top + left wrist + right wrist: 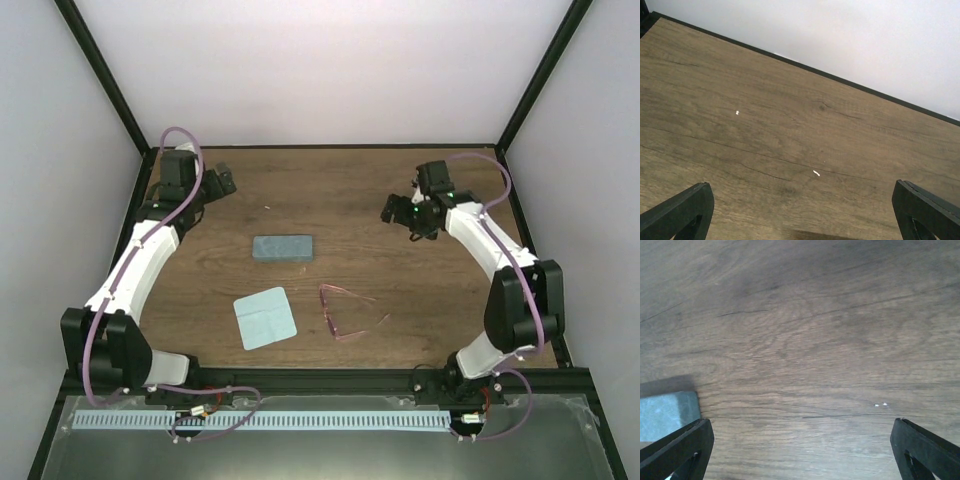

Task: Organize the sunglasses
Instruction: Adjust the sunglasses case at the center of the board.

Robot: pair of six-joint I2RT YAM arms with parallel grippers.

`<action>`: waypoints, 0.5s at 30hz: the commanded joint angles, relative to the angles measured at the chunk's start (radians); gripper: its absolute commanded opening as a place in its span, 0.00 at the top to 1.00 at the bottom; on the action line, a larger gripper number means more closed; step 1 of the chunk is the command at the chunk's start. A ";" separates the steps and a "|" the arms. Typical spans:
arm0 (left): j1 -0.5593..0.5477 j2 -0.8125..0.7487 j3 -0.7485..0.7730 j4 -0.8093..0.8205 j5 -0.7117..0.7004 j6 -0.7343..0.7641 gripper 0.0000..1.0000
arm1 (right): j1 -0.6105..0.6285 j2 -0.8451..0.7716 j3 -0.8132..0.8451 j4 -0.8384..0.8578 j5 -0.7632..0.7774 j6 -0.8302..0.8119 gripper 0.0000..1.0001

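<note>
The sunglasses (pixel 342 312), thin pink-red frame with temple arms spread, lie on the wooden table near the front middle, seen only in the top view. My left gripper (pixel 222 184) is open and empty at the far left, well away from them; its wrist view shows only bare wood between the fingertips (pixel 680 212). My right gripper (pixel 396 211) is open and empty at the far right, above the table. Its wrist view shows bare wood and a corner of the grey-blue case (pixel 665 412) at the left edge.
The closed grey-blue case (pixel 283 247) lies at the table's middle. A pale blue square cloth (pixel 265 317) lies left of the sunglasses. A black frame rail (pixel 805 70) and white walls bound the table at the back and sides.
</note>
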 commanded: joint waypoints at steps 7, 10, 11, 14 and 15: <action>-0.001 0.119 0.107 -0.006 -0.067 -0.111 0.00 | 0.385 0.176 0.564 -0.279 0.579 -0.177 0.00; -0.002 0.198 0.274 -0.090 -0.118 -0.075 0.00 | 0.344 0.173 0.534 -0.217 0.533 -0.146 0.00; -0.002 0.219 0.314 -0.120 -0.126 -0.068 0.00 | 0.307 0.170 0.507 -0.169 0.336 -0.184 0.00; -0.003 0.231 0.322 -0.141 -0.118 -0.064 0.00 | 0.195 0.181 0.436 -0.103 0.053 -0.157 0.00; -0.004 0.224 0.301 -0.139 -0.119 -0.070 0.00 | 0.176 0.179 0.407 -0.070 -0.004 -0.153 0.00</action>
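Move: The sunglasses case lies about 29 cm to the left of my right hand, some 3 cm nearer to me and 12 cm lower. The sunglasses lie about 12 cm left of that hand and 21 cm back, the cloth some 32 cm left and 22 cm back, both on the board about 13 cm below. From my left hand the case is roughly 13 cm to the right, 7 cm back and 23 cm down. I swing my open right hand left and up over the bare board on the case's right, about 11 cm across and 10 cm higher, with a little forward reach. It turns counter-clockwise, fingertips tilting up, then eases back slightly to the right and down. I push my open left hand some 6 cm forward, away from the case, dipping first and then rising. ##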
